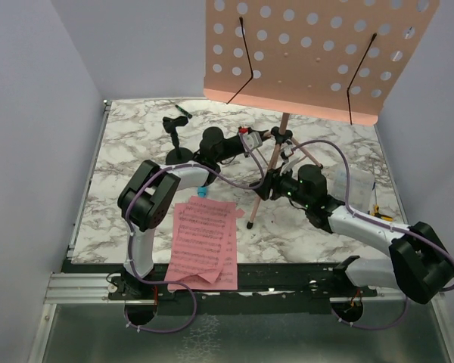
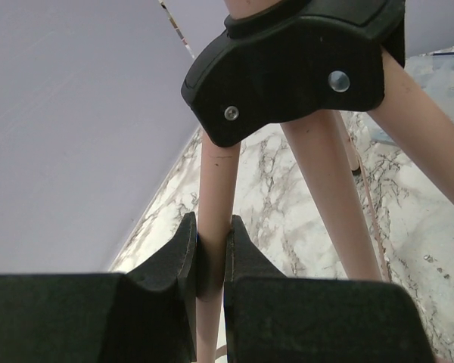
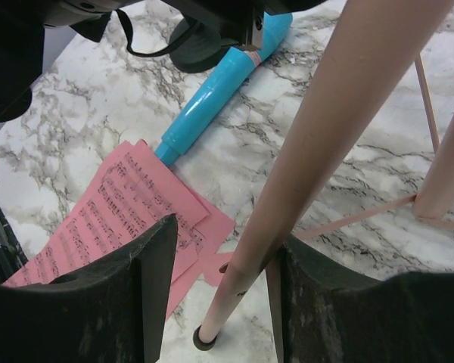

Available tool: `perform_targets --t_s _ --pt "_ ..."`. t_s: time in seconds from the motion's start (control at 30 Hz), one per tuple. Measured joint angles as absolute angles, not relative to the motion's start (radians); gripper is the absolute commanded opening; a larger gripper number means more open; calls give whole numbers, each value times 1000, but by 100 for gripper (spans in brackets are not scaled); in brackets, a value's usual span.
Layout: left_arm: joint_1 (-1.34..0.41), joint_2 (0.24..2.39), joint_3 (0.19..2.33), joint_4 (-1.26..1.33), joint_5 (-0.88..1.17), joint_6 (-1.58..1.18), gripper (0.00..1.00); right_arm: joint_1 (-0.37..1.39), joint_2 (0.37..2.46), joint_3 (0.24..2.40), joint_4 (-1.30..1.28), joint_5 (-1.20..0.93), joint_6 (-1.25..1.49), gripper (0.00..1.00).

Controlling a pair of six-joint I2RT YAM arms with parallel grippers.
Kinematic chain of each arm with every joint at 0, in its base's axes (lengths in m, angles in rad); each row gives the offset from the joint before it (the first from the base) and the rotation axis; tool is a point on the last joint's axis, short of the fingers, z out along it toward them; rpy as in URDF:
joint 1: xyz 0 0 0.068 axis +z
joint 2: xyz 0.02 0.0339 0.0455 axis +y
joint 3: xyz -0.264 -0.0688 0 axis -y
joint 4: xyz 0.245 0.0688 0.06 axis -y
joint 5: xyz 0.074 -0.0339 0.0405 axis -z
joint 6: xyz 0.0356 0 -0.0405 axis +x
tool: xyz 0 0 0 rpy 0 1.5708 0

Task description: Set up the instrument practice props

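Observation:
The salmon-pink music stand stands at the back of the marble table on thin tripod legs. My left gripper is shut on one leg just below the black hub. My right gripper is open around the front leg; that leg rests against the right finger, and the left finger stands apart from it. The leg's rubber foot is on the table. Pink sheet-music pages lie overlapped at the near edge. The light-blue tube lies behind them, mostly hidden under the left arm in the top view.
A small black stand and a green pen sit at the back left. A clear plastic box is at the right edge, with small yellow items beside it. Grey walls close in on three sides.

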State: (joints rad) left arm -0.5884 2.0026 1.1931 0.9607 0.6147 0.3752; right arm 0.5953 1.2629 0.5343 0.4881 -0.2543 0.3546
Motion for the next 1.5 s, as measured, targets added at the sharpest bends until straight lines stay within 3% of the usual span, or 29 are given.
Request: perform_targets --t_s 0.37,0.5,0.7,1.03,1.1,1.13,1.5 --pt "-598 1987 1161 978 608 390 1 622 1209 532 394 -199 339 59" --pt "-599 1987 1157 987 604 390 8 629 1196 532 378 -187 339 62" --pt "-603 1982 1154 987 590 361 38 637 1173 532 349 -178 339 70" --pt "-606 1971 1113 924 518 245 67 649 1122 511 262 -173 338 76" --pt "-606 1956 1089 923 504 228 95 649 1122 511 251 -172 337 78" --pt "-606 1950 1080 921 502 223 98 649 1121 511 241 -170 336 79" --pt "-610 1794 888 920 421 138 99 649 1074 505 200 -142 327 87"
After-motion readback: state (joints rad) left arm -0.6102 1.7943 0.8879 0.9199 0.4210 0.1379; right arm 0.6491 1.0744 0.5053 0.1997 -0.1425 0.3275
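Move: Between the left hand's closed fingers is the stand's left leg, with the black tripod hub about 5 cm to the right and 5 cm above, level fore and aft. Between the half-open right fingers runs the front leg; its foot lies roughly 12 cm back, 5 cm left and 14 cm below the right hand, the hub some 14 cm ahead, 5 cm right and 10 cm up, the blue tube about 5 cm ahead, 17 cm left and 12 cm down. Letting go of the left leg, the left hand first keeps its pinch almost in place, then opens wide, sinks with a roll of about 20 degrees that dips its forward side, and backs off back and left, away from the hub, some 7 cm in all. Meanwhile the right hand eases about 4 cm back and right, slightly down, towards the front leg's foot, opening nearly fully with the leg still between its fingers. ##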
